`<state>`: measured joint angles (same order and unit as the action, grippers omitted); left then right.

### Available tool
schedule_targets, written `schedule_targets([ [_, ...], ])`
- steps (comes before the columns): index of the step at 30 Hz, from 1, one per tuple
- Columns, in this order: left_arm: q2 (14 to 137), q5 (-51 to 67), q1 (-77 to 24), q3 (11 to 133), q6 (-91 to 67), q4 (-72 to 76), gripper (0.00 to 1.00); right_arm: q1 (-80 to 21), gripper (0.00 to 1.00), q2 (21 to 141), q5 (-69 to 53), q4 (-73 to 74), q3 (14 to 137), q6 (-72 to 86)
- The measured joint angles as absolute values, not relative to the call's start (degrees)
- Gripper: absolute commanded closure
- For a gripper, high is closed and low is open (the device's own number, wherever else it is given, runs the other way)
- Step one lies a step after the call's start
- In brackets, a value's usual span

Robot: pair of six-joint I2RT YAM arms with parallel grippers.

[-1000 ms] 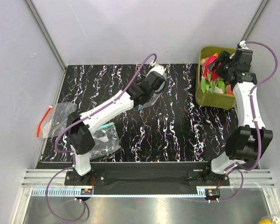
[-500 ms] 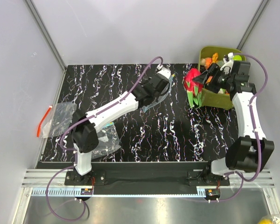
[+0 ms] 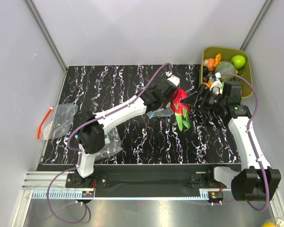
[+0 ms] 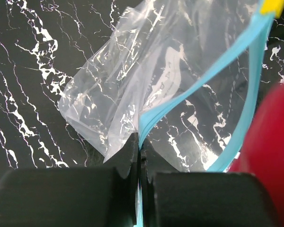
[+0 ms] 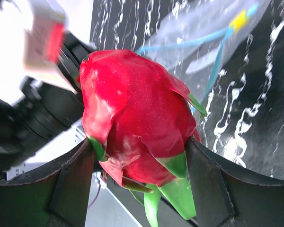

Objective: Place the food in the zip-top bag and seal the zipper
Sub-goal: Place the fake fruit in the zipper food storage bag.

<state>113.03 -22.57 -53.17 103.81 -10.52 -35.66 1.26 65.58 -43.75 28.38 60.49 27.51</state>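
My left gripper [image 3: 172, 94] is shut on the blue-green zipper [image 4: 203, 78] of the clear zip-top bag [image 4: 142, 71]. The bag hangs from the jaws just above the table's middle [image 3: 158, 112], and its mouth is parted. My right gripper [image 3: 191, 103] is shut on a red toy dragon fruit with green leaves [image 3: 180, 108]. It holds the fruit right beside the left gripper and the bag's mouth. In the right wrist view the fruit [image 5: 137, 109] fills the space between my fingers [image 5: 71, 184], with the bag and its zipper [image 5: 189, 41] just behind.
An olive-green tub [image 3: 244, 53] at the back right holds several more toy fruits. A clear bag with an orange-red strip [image 3: 43, 122] lies at the left edge. Another clear bag [image 3: 110, 143] lies by the left arm's base.
My right gripper lifted the dragon fruit out of the tub and carried it left to the bag. My left gripper moved right and nearer with the bag.
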Motion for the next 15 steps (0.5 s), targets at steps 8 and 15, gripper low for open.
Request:
schedule_targets([
  [8, 113.03, -21.28, -53.15, 104.09, -11.14, -35.88, 1.00, 0.27, 0.71, 63.92, -44.64, 27.03, 52.07, 28.88],
  [15, 112.60, -17.32, -52.77, 104.47, -12.32, -35.75, 1.00, -1.93, 0.72, 65.04, -45.60, 23.27, 49.54, 30.55],
])
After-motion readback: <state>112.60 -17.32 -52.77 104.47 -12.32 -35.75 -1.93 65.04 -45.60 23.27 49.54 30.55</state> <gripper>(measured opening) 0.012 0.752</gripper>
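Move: The open mouth of the zipper bag, where the dragon fruit held by the right hand is headed, lies about 4 cm ahead, 1 cm left and 9 cm below that hand. Its yellow tab is some 7 cm ahead, 3 cm right and 9 cm below; the fruit basket is roughly 14 cm ahead, 20 cm right and 15 cm below. From the left hand, pinching the rim, the mouth's middle sits about 3 cm ahead, 4 cm right and 1 cm lower. The dragon fruit, still gripped in the right hand, is lowered some 5 cm towards the height of the bag's mouth, easing back and left by about 2 cm each as the fingers tip slightly further down; the descent slows at the end. The left hand keeps its pinch on the blue zipper rim and shifts a good centimetre to the right and back. ##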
